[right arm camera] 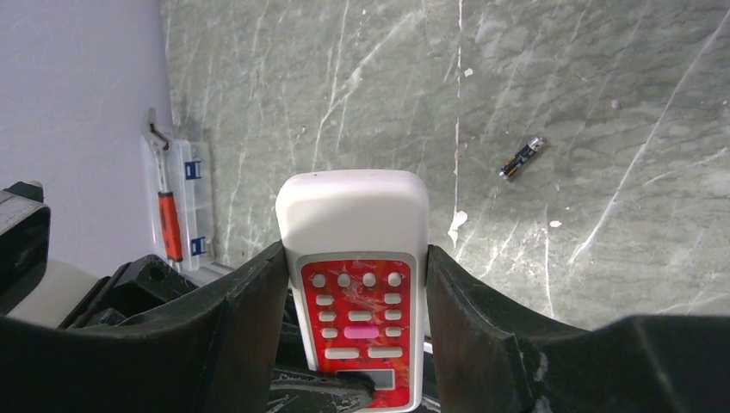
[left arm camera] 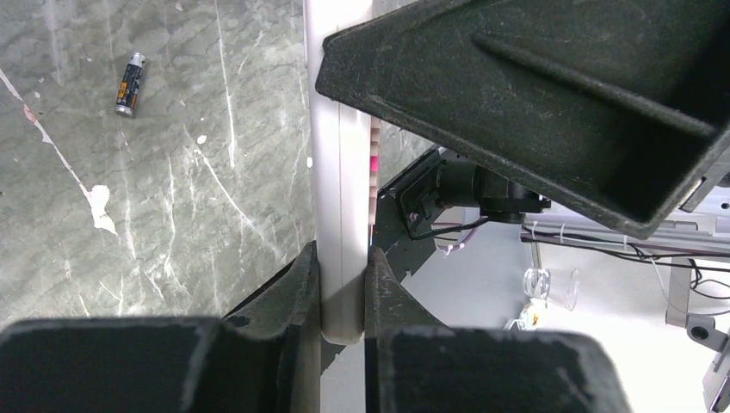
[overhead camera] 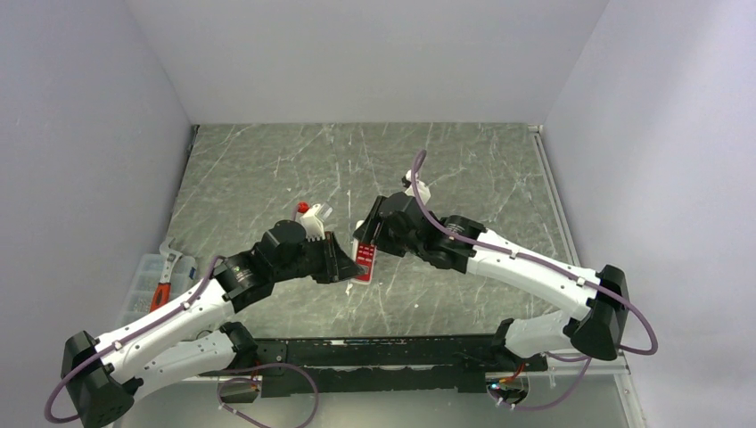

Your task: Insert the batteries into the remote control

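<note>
The remote control [right arm camera: 357, 284] is held off the table between both grippers, red button face toward the right wrist camera. My right gripper [right arm camera: 355, 258] is shut on its two long edges. My left gripper [left arm camera: 343, 262] is shut on its front and back at one end, where it shows edge-on as a white slab [left arm camera: 341, 172]. From above, the remote control [overhead camera: 364, 259] sits between the left gripper [overhead camera: 346, 266] and the right gripper [overhead camera: 367, 241]. One dark battery [left arm camera: 130, 83] lies alone on the table, also seen as the battery [right arm camera: 522, 159]. No pale battery shows.
A clear plastic box [overhead camera: 147, 278] holding an orange-handled tool [right arm camera: 170, 225] sits at the table's left edge. White walls close in the marbled table [overhead camera: 446, 169] on three sides. A black rail [overhead camera: 383, 352] runs along the near edge.
</note>
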Robot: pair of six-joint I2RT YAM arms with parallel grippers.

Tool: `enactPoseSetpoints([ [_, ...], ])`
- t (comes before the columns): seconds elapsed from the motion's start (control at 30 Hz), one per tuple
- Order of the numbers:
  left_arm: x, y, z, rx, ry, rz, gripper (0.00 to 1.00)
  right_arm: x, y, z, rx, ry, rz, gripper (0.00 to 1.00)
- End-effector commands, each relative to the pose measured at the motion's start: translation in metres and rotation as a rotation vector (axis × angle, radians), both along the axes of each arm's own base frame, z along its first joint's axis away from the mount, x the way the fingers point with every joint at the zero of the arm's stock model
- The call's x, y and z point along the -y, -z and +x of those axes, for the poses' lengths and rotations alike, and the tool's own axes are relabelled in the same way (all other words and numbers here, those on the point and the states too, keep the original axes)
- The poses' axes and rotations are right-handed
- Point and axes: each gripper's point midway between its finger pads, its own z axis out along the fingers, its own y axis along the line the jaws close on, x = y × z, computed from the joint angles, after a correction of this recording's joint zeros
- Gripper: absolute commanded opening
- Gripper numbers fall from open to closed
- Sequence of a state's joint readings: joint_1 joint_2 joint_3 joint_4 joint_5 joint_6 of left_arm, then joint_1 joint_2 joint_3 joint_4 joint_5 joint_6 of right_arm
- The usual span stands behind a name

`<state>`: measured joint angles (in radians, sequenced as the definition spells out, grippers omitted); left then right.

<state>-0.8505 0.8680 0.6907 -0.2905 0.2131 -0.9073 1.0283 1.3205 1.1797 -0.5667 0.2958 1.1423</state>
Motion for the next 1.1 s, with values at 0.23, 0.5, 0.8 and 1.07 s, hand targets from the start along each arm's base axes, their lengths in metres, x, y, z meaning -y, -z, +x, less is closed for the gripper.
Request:
enactPoseSetpoints([
  [0.23, 0.007, -0.025, -0.007, 0.087, 0.069, -0.085, 0.00, 0.010, -0.021, -0.008, 0.132, -0.101, 0.017, 0.53],
  [0.5, 0.011, -0.024, -0.010, 0.087, 0.100, -0.097, 0.00, 0.034, -0.033, -0.012, 0.254, -0.186, -0.094, 0.77],
  [0.8, 0.014, -0.035, -0.014, 0.074, 0.160, -0.169, 0.00, 0.047, -0.060, -0.032, 0.519, -0.424, -0.108, 0.91],
  [1.07, 0.000, -0.044, -0.003, -0.002, 0.195, -0.315, 0.00, 0.046, -0.071, -0.066, 0.774, -0.748, -0.120, 0.86],
])
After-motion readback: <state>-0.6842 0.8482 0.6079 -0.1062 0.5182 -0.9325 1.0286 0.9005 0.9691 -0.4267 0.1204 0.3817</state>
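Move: Both hands already grip the remote control: its middle lies about 4 cm back from the right hand and perhaps 1 cm lower, and about 4 cm ahead of the left hand and roughly 1 cm higher. A loose battery lies on the table almost straight under the right hand, some 20 cm below and 1 cm to the right. A white flake is on the table about 6 cm back and 5 cm left of the right hand. The right fingers open and come off the remote's sides, while the left hand keeps its pinch on the lower end and rises some 2 cm with a slight tilt. The right hand first eases back and up with the remote still between its fingers, then, as they open, pulls away right, up and back, about 9 cm in all, tipping its fingers upward and swinging counter-clockwise through roughly 45 degrees. ##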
